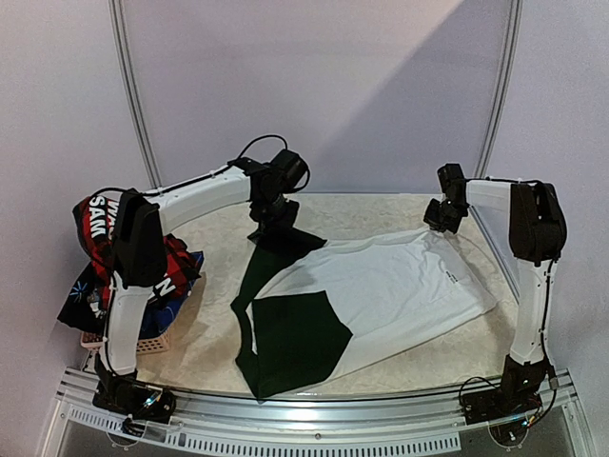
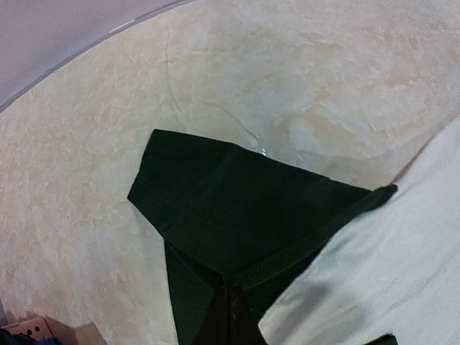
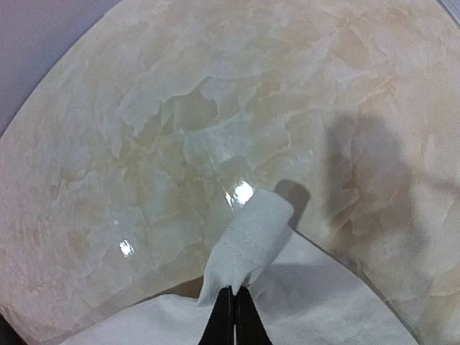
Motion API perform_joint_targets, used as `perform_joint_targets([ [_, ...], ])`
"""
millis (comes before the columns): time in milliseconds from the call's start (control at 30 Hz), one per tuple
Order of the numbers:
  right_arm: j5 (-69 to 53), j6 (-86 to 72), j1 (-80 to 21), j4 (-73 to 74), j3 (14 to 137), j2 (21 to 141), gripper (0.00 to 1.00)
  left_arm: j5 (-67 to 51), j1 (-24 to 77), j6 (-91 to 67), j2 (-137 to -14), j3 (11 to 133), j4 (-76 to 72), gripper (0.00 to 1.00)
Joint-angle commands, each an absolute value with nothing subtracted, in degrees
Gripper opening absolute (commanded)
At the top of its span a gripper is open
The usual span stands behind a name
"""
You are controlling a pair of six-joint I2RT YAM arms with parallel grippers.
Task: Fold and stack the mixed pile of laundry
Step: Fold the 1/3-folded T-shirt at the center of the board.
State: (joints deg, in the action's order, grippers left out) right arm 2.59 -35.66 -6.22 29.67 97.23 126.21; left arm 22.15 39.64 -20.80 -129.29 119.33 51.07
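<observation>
A white T-shirt [image 1: 390,286] with dark green sleeves lies spread on the marbled table. My left gripper [image 1: 271,228] is shut on its far dark green sleeve [image 2: 237,215], which fans out past the closed jaws. My right gripper [image 1: 440,217] is shut on the shirt's white hem corner [image 3: 248,241], which stands up in a small fold above the jaws. The other green sleeve [image 1: 290,343] lies flat near the front edge. The rest of the mixed laundry pile [image 1: 105,257], red-black plaid with white letters on top, is heaped at the left.
A small pinkish woven basket [image 1: 143,341] sits under the heap at the table's left edge. Straight metal rails [image 1: 133,105] rise at the table's back corners. A metal rail [image 1: 314,400] runs along the front edge between the arm bases.
</observation>
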Motion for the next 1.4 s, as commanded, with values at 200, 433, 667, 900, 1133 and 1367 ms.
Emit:
perform_joint_targets([
  [200, 4.8, -34.6, -5.7, 27.7, 86.2, 115.9, 0.00, 28.8, 49.0, -30.5, -119.7, 108.7, 53.2, 0.00],
  [433, 6.6, -34.5, -5.7, 26.6, 78.8, 109.4, 0.00, 37.0, 55.9, -33.5, -118.0, 106.8, 57.7, 0.00],
  [667, 8.4, -34.1, -5.7, 26.7, 73.7, 105.1, 0.00, 42.6, 61.4, -35.6, -119.6, 110.9, 69.1, 0.00],
  [900, 12.2, -33.9, -5.8, 27.3, 69.6, 101.7, 0.00, 43.8, 67.2, -36.3, -121.3, 116.3, 76.5, 0.00],
  [1133, 14.7, -34.1, -5.7, 27.1, 66.6, 100.0, 0.00, 43.2, 71.2, -36.4, -125.1, 121.6, 81.2, 0.00],
  [1367, 15.0, -34.6, -5.7, 26.1, 64.0, 100.4, 0.00, 41.5, 73.6, -35.7, -127.4, 123.3, 82.2, 0.01],
])
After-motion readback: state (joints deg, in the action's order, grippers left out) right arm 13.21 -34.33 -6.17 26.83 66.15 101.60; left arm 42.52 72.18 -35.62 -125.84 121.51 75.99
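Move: My left hand holds the T-shirt's far green sleeve. The near green panel lies about 31 cm back, 9 cm to this hand's left and 13 cm below; the laundry basket stands some 27 cm back and 42 cm left. My right hand holds the far white corner, with the near-right corner about 27 cm back, 13 cm right and 5 cm below, and the chest print some 18 cm back, 3 cm right. I carry the far edge back over the shirt with both hands, fingers staying shut on the cloth. My left hand leads, bringing the green sleeve some 22 cm back and 10 cm right towards the near green panel, rising a little and rolling its left side up about 15 degrees. My right hand draws the white corner about 12 cm back, drifting right, towards the near-right corner. ##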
